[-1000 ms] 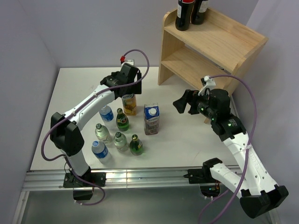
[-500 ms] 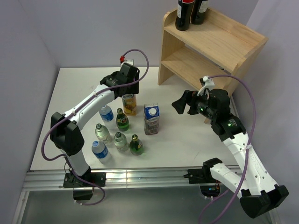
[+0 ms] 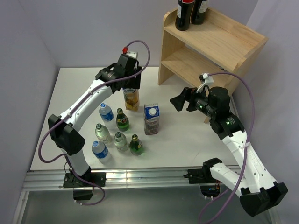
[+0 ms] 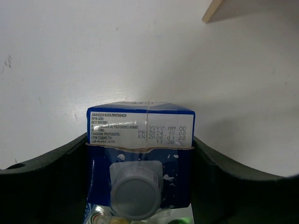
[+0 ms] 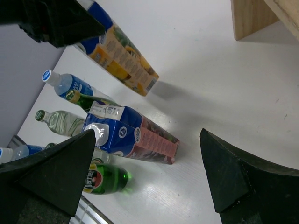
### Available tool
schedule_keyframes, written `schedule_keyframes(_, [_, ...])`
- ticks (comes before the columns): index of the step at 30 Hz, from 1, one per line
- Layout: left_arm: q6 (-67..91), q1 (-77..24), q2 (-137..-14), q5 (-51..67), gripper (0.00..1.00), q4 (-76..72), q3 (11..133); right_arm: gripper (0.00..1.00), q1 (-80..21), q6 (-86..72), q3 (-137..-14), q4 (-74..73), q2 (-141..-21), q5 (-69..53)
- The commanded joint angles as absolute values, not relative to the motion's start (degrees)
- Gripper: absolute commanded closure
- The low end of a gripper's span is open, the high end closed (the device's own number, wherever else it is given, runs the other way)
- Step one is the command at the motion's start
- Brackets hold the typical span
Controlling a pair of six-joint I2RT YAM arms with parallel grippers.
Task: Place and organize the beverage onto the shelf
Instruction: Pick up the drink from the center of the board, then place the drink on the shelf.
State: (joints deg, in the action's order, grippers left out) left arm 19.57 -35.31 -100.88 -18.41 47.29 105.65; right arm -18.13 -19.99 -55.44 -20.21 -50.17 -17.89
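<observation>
My left gripper is shut on the top of an orange juice carton, which hangs upright just off the table. The left wrist view shows the carton's blue top and grey cap pressed between both fingers. A second blue-topped carton stands near the middle of the table. My right gripper hovers open to its right, with this carton in view beyond its fingertips. Two cola bottles stand on top of the wooden shelf at the back right.
Green bottles, clear bottles and blue-labelled water bottles cluster at the front left. The shelf's lower tier holds nothing. Walls close in on the left and right.
The left gripper has closed on the orange carton and raised it slightly, toward the back. The right gripper has drifted a little to the left, still open.
</observation>
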Motion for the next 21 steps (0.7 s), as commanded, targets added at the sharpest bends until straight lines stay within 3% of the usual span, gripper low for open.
schedule_keyframes(1, [15.48, -35.42, -95.36, -20.21, 0.85, 34.81, 117.23, 0.0, -18.54, -19.07, -57.21, -15.12, -50.97, -19.07])
schedule_keyframes(8, [12.13, -35.42, -93.08, -16.09, 0.93, 37.79, 124.71, 0.0, -18.54, -17.41, -60.73, -12.31, -53.17, -24.68])
schedule_keyframes(15, [7.82, -35.33, -81.41, -14.07, 0.96, 31.74, 119.01, 0.01, -18.63, -16.78, -65.99, -6.6, -55.28, -40.15])
schedule_keyframes(21, [6.24, -35.33, -74.2, -1.16, 0.99, 30.15, 118.3, 0.02, -19.86, -16.45, -72.49, -7.45, -58.79, -48.16])
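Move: The juice carton is already clamped by its top in my left hand and clear of the table, its middle about 7 cm below the hand. My open right gripper is some 12 cm back and 24 cm right of my left hand, about 4 cm higher. From my right hand that carton's middle is about 12 cm ahead, 24 cm left and 11 cm lower. The second carton stands 13 cm back, 11 cm right and 13 cm below my left hand; a green bottle is 11 cm back, 5 cm left, 16 cm down. I carry the juice carton up some 17 cm with my left hand, drawing back about 6 cm towards myself once it is well up, tipping the fingers about 20 degrees towards level and turning a little clockwise. Meanwhile my right hand, still wide open, rises about 10 cm and swings left towards the carton, turning counter-clockwise with its fingertips lifting. ##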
